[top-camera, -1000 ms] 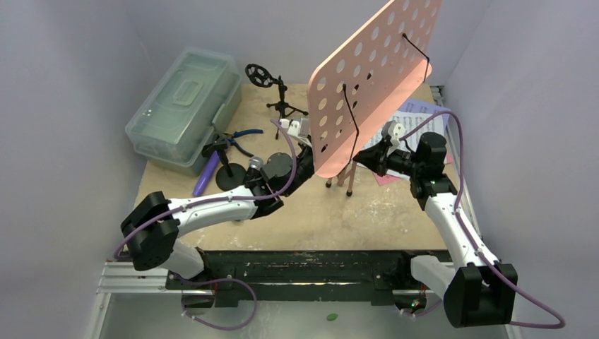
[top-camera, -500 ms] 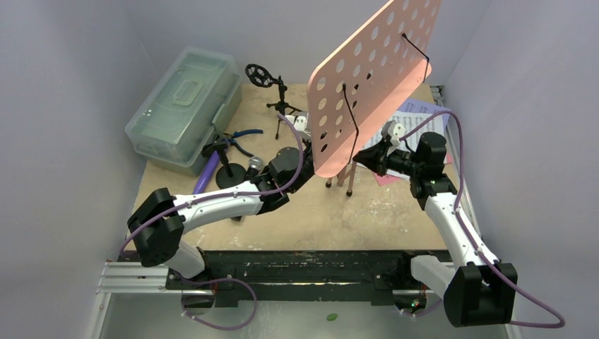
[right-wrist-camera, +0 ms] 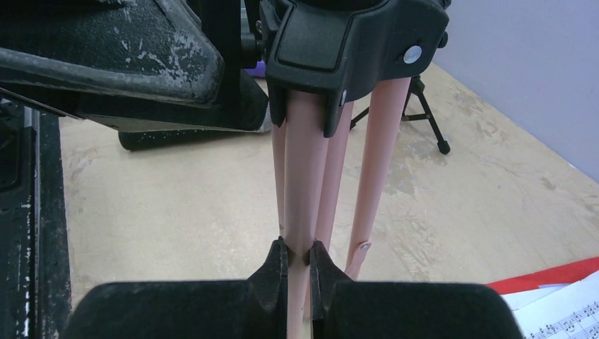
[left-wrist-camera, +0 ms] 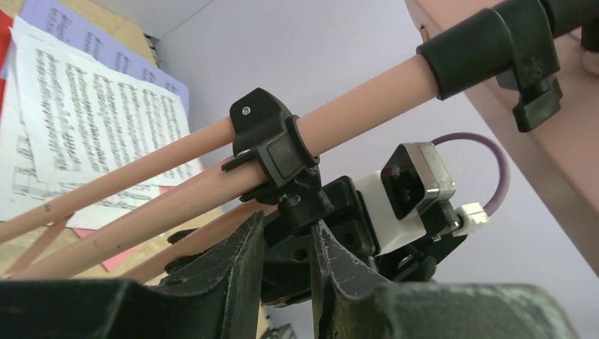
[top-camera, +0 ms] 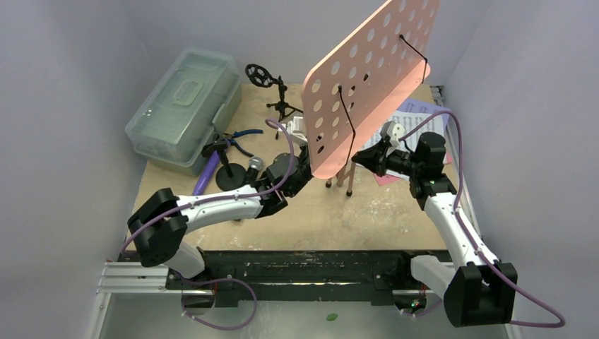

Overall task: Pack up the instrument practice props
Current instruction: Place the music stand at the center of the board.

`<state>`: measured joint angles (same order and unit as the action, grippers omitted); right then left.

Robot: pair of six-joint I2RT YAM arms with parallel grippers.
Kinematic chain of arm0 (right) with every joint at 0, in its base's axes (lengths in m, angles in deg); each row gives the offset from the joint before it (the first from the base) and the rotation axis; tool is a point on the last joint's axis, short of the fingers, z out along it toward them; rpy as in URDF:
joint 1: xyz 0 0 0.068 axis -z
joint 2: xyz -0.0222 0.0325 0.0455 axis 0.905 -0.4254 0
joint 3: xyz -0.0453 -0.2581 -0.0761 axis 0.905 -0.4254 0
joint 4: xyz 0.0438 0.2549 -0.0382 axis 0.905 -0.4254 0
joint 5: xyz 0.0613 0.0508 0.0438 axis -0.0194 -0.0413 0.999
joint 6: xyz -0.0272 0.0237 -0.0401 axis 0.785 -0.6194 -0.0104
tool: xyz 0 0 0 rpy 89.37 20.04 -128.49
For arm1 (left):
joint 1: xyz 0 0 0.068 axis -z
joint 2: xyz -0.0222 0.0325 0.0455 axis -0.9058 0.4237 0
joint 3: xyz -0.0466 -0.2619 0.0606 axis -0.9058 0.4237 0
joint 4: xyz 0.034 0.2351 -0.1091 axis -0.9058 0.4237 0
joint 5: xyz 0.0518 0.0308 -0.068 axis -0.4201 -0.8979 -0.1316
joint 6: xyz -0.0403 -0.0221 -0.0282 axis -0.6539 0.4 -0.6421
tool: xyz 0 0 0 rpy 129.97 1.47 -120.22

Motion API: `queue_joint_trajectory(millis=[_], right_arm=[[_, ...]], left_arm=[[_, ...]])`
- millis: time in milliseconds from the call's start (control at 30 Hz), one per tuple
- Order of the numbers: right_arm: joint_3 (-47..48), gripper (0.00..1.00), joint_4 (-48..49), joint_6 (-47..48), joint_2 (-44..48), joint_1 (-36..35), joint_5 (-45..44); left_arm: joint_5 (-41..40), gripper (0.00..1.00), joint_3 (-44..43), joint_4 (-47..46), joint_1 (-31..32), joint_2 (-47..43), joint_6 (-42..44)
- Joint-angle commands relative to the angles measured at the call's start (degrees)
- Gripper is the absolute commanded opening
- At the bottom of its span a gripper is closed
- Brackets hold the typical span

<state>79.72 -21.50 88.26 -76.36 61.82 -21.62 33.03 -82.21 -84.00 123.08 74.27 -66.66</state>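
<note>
The pink perforated music rack (top-camera: 367, 78) stands tilted above the table's middle on its pink tripod legs (top-camera: 339, 173). My right gripper (right-wrist-camera: 298, 245) is shut on one of the rack's pink legs, below the black leg collar (right-wrist-camera: 353, 35). My left gripper (left-wrist-camera: 287, 220) reaches under the rack from the left. Its fingers (left-wrist-camera: 236, 268) pinch the small black knob (left-wrist-camera: 300, 206) of the collar (left-wrist-camera: 272, 141) on the pole. White and lilac sheet-music pages (top-camera: 418, 116) lie at the right. A purple microphone (top-camera: 208, 175) and a black-silver microphone (top-camera: 253, 165) lie at the left.
A clear greenish case (top-camera: 184, 106) sits closed at the back left. Blue-handled pliers (top-camera: 244, 134) lie beside it. One black mic tripod (top-camera: 282, 104) stands behind the left gripper, and a round-based stand (top-camera: 227, 173) is to its left. A red page (right-wrist-camera: 544, 277) edges the sheets.
My left gripper has turned at the rack's pole and its jaws have narrowed onto the collar knob. The rack's panel has leaned slightly left. The right arm holds still.
</note>
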Motion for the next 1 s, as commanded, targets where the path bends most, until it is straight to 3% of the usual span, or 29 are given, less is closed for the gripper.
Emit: queue_joint_trajectory(millis=[0,133,267,400,700,867,967], right_arm=[[-1.8,0.0,-8.5,1.7,-2.1,0.3,-3.3],[-1.8,0.0,-8.6,1.7,-2.1,0.3,-3.4],[-1.8,0.0,-8.6,1.7,-2.0,0.3,-3.3],[-1.8,0.0,-8.6,1.7,-2.1,0.3,-3.2],[-1.8,0.0,-8.6,1.7,-2.2,0.3,-3.3],[-1.8,0.0,-8.5,1.8,-2.4,0.3,-3.3],[-1.8,0.0,-8.6,1.8,-2.3,0.3,-3.3]], left_arm=[[-1.1,0.2,3.3,-13.0,-0.2,-0.2,-13.5],[3.5,0.28,2.7,-17.6,-0.2,1.7,-14.5],[4.7,0.45,1.6,-11.5,-0.2,0.2,-9.0],[2.6,0.54,2.7,-4.7,-0.2,-2.8,-3.7],[-2.8,0.56,-3.5,10.8,-0.2,-5.3,9.3],[-3.8,0.55,-6.6,14.1,-0.2,-4.1,10.6],[-4.3,0.5,-8.1,15.5,-0.2,-3.2,9.7]])
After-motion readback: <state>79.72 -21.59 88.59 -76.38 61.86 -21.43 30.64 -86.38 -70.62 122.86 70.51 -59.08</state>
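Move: My left fingers are already shut on the small clamp knob, about 1 cm ahead along the fingers. The music stand's black leg collar is just beyond, some 2 cm ahead and 2 cm right. The leg pinched by my right hand is level fore and aft, about 4 cm right and 9 cm lower; the sheet music lies roughly 15 cm ahead, 27 cm right and 30 cm down. From my right hand the knob is about 1 cm back, 3 cm left and 9 cm up. With my left hand I finish a twist on the clamp knob, rolling some 10 degrees counter-clockwise as seen from behind the hand while easing back about 1 cm. Then I open the fingers to let go of it, roll back the other way by around 20 degrees and shift about 2 cm left, then forward again, leaving the open fingertips around the knob. My right hand stays put, still pinching the leg. ##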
